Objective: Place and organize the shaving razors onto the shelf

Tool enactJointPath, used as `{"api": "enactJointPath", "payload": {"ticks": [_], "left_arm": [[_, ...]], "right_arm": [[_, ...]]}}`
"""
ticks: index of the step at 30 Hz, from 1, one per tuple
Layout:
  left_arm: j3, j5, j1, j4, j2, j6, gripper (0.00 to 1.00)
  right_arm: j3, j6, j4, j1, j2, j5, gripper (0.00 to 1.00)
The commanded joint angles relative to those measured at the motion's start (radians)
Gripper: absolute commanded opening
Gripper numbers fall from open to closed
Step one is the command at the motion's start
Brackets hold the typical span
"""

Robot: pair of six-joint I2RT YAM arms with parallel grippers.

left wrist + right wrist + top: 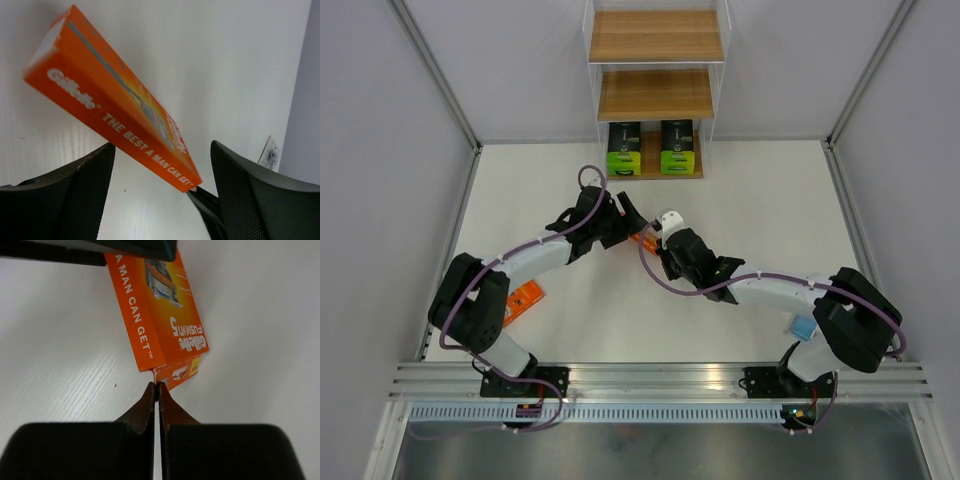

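An orange razor pack [162, 310] hangs tilted above the table, pinched by a thin flap at its lower end in my shut right gripper [159, 385]. In the left wrist view the same pack [110, 95] sits between the spread fingers of my open left gripper [162, 148], which do not touch it. From above, both grippers meet at mid-table, left [627, 216] and right [656, 240], around the pack [642, 238]. Two green-and-black packs [624, 150] [677, 148] stand on the bottom board of the shelf [655, 95]. A second orange pack [526, 297] and a light blue pack [804, 326] lie on the table.
The shelf's upper two boards [656, 36] hold nothing. White walls enclose the table on the left, right and back. The second orange pack lies close to the left arm's elbow [480, 290]; the blue pack lies beside the right arm's base [850, 320].
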Motion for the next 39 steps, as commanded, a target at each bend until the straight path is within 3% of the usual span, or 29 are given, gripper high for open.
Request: {"api": "enactJointPath", "payload": {"ticks": [1, 7, 12, 15, 17, 19, 21, 24, 25, 30, 33, 39], "left_arm": [[0.043, -0.019, -0.014, 0.055, 0.018, -0.052, 0.82], [0.032, -0.135, -0.026, -0.029, 0.081, -0.153, 0.81], [0.037, -0.16, -0.029, -0.019, 0.109, -0.191, 0.79], [0.045, -0.191, -0.044, -0.017, 0.113, -0.21, 0.7], [0.043, -0.205, -0.049, -0.014, 0.113, -0.223, 0.59], [0.028, -0.199, -0.049, 0.019, 0.116, -0.214, 0.42], [0.006, -0.189, -0.049, 0.095, 0.116, -0.191, 0.36], [-0.036, -0.151, -0.047, 0.214, 0.11, -0.153, 0.31], [-0.062, -0.139, -0.046, 0.251, 0.106, -0.142, 0.3], [-0.078, -0.084, -0.034, 0.354, 0.086, -0.055, 0.27], [-0.121, -0.004, -0.008, 0.439, 0.037, -0.006, 0.27], [-0.133, 0.213, 0.058, 0.539, -0.058, 0.005, 0.27]], "right_arm": [[-0.012, 0.07, 0.011, 0.0, 0.044, -0.083, 0.01], [0.016, 0.164, 0.051, 0.003, 0.065, -0.188, 0.0], [0.005, 0.251, 0.069, 0.032, 0.087, -0.175, 0.0], [0.002, 0.317, 0.092, 0.035, 0.099, -0.219, 0.01], [0.005, 0.36, 0.105, 0.037, 0.1, -0.233, 0.0], [0.008, 0.408, 0.094, 0.042, 0.094, -0.226, 0.02], [0.017, 0.429, 0.072, 0.04, 0.071, -0.2, 0.06], [0.066, 0.429, -0.042, 0.035, 0.021, -0.196, 0.28], [0.08, 0.429, -0.111, 0.023, 0.004, -0.205, 0.4], [0.117, 0.489, -0.259, -0.082, -0.152, -0.333, 0.64], [0.056, 0.558, -0.222, -0.257, -0.231, -0.471, 0.69], [-0.073, 0.644, -0.03, -0.337, -0.329, -0.515, 0.92]]}}
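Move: The orange razor box, still pinched at its near end by the right hand, has its middle about 5 cm below the left hand, 1 ahead and 2 to the left. From the right hand it lies some 6 cm ahead, 5 left and 2 lower. On the bottom shelf, the left black box is about 17 cm ahead of the left hand and 5 left, the right black box 17 ahead and 6 right, both about 5 lower. Right hand brings the razor box back-left; left dips about 4 cm, pinches it, rises; right opens, withdraws up-right. ##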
